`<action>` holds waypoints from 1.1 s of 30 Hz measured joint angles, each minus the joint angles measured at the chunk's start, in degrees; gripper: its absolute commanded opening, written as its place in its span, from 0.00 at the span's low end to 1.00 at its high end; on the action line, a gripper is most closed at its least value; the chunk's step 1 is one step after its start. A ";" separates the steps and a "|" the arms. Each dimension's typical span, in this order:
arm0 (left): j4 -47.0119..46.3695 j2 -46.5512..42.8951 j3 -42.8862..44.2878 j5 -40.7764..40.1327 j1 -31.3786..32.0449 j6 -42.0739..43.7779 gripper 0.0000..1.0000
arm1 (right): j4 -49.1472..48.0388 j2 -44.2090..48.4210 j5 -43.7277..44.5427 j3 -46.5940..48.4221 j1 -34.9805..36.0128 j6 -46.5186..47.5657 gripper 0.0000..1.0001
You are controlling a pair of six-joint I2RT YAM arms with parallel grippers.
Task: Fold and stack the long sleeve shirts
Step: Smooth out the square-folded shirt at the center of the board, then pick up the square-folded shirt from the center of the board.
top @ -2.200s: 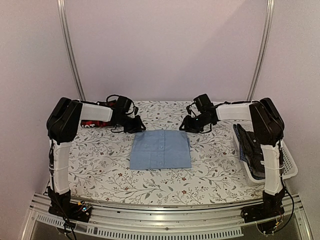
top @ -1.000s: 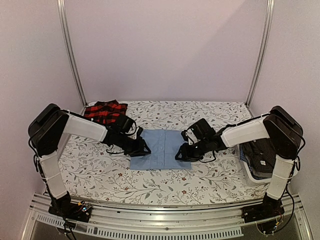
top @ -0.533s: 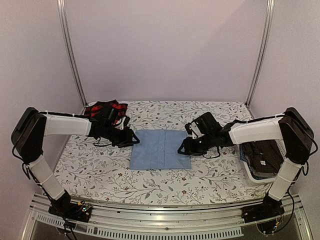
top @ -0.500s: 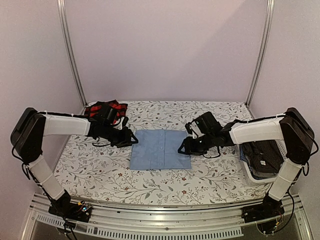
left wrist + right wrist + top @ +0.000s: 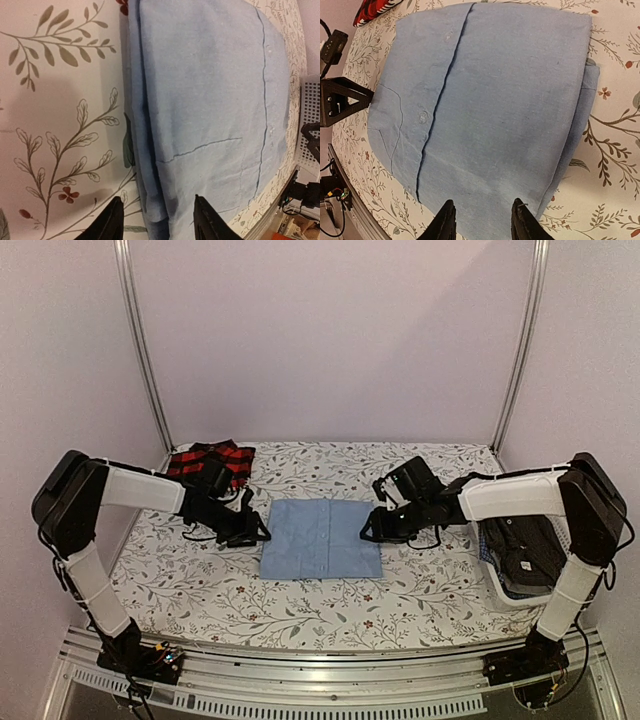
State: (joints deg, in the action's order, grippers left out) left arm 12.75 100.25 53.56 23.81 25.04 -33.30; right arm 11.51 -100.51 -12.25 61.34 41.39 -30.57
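A plain light blue long sleeve shirt (image 5: 320, 538) lies folded into a rectangle at the middle of the table. My left gripper (image 5: 258, 531) sits low at its left edge. In the left wrist view that gripper (image 5: 157, 224) is open, and the shirt's (image 5: 210, 100) layered edge runs between its fingers. My right gripper (image 5: 369, 530) is at the shirt's right edge. It (image 5: 483, 223) is open just over the blue cloth (image 5: 495, 100) near the fold. A red-and-black plaid shirt (image 5: 207, 458) lies at the back left.
A white plastic basket (image 5: 496, 586) stands at the right edge with dark shirts (image 5: 520, 545) inside. The tabletop has a floral cloth (image 5: 330, 605). Metal frame posts rise at the back corners, and a rail runs along the near edge.
Both grippers have moved from the shirt's far corners to its left and right edges. The left jaws have opened wider. The blue shirt has not moved.
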 measured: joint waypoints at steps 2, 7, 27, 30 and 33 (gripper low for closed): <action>0.07 1.88 0.55 -0.13 0.00 0.48 0.47 | 0.00 -0.90 0.00 0.00 -0.55 0.11 0.36; 0.24 4.17 2.10 -1.22 -0.04 1.20 0.47 | -0.20 -2.64 0.17 -0.15 -0.98 0.22 0.36; 0.00 7.21 5.49 -4.83 2.27 0.96 0.34 | -3.76 -2.69 1.51 -5.95 -1.03 -0.11 0.35; -0.15 7.85 6.08 -4.85 2.67 0.39 0.24 | -4.31 -2.69 1.51 -6.05 -1.03 -0.13 0.35; -0.42 8.17 6.10 -4.66 2.71 -0.28 0.16 | -4.57 -2.69 1.51 -6.45 -1.03 -0.13 0.35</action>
State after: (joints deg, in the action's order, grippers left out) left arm 12.34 108.42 59.66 19.16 27.75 -33.58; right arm 6.94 -103.20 -10.74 54.89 40.36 -30.70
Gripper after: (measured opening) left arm 0.219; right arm 0.349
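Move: The spot to grip on the blue shirt's left edge is about 2 cm ahead of the left gripper, 2 cm to its right and 3 cm below; the shirt's middle is some 13 cm right and 1 cm ahead, and the red plaid shirt 20 cm ahead, 12 cm left. From the right gripper, the spot on the shirt's right edge is 1 cm back, 3 cm right, 5 cm down; the basket is roughly 33 cm right, about level. Bring the left gripper down about 2.5 cm onto the blue shirt's left edge while easing it 2 cm forward, then edge slightly right and close the half-open fingers to pinch the layered edge. Meanwhile lower the right gripper some 5 cm, drifting right and finally slightly back, to set its still partly open fingers astride the shirt's right edge, and hold it there. ##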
